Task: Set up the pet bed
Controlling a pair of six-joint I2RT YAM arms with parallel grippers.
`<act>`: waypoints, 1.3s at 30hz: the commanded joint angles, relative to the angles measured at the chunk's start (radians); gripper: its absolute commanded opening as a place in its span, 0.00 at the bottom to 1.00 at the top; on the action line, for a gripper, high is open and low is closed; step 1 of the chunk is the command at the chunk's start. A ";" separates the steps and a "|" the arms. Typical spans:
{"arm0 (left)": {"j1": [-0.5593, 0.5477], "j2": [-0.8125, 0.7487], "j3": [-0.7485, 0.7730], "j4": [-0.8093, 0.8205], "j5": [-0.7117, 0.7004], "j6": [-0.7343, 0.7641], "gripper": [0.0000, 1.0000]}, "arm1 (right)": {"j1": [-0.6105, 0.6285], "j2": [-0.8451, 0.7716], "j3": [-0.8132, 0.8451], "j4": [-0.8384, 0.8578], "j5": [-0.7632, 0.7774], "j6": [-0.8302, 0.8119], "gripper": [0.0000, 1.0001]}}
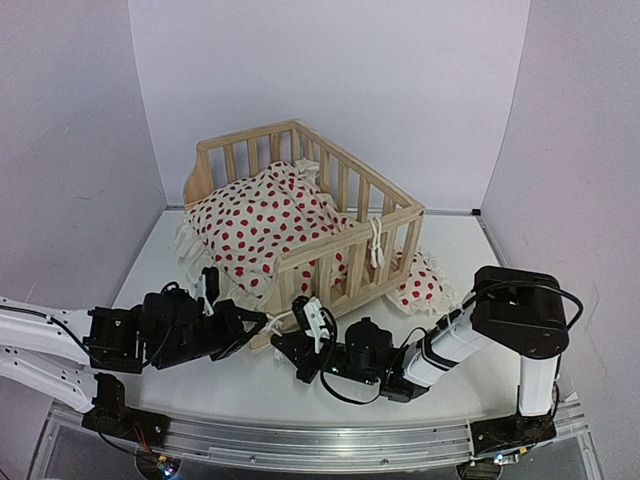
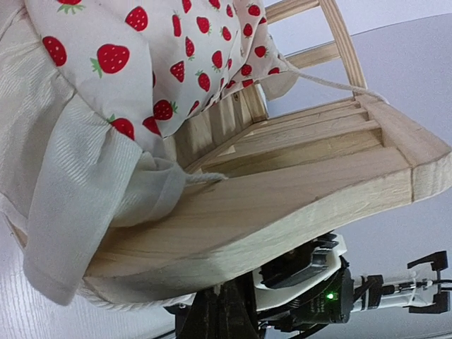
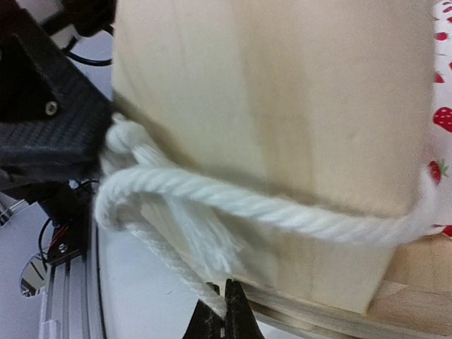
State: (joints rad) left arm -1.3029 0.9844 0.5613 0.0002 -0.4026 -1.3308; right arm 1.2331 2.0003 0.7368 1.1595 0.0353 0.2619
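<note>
The pet bed [image 1: 345, 232] is a pine frame with slatted rails, and its strawberry-dotted ruffled cushion [image 1: 262, 222] lies heaped inside. Both grippers meet low at its front left corner. A white tie string [image 3: 233, 205] wraps round that corner post [image 3: 282, 106]. My right gripper [image 3: 224, 305] is shut on the string's loose end just below the post. My left gripper [image 2: 224, 305] is shut under the bed's front board [image 2: 282, 205], with the string [image 2: 127, 305] running into its jaws. In the top view the left gripper [image 1: 262, 322] and right gripper [image 1: 281, 341] almost touch.
A small strawberry-dotted pillow [image 1: 420, 285] lies on the table against the bed's right side. Another tie string [image 1: 376, 242] is knotted on the front right post. White walls close in behind and at both sides. The metal base rail [image 1: 300, 445] runs along the near edge.
</note>
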 commanded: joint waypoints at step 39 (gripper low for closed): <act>0.013 0.492 0.511 0.006 -0.185 0.782 0.00 | 0.174 0.311 0.205 0.023 0.388 -0.063 0.00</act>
State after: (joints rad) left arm -1.3037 1.4288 1.0065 -0.1261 -0.6399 -0.5755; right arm 1.3933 2.3047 0.9470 1.4380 0.4492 0.2161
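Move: The left hand holds one end of the cord; the crossing to be tightened lies about 2 cm to its right and 3 cm below, level fore and aft. The bed's end panel stands some 5 cm ahead, 2 cm right and 4 cm lower, the strawberry cushion's middle about 20 cm straight ahead and 5 cm lower. For the right hand, shut on the other cord end, the crossing is about 2 cm ahead and 5 cm above, straight over sideways. Both keep hold, tightening the cords: left hand goes 7 cm right, then 5 forward, right about 4 left. ##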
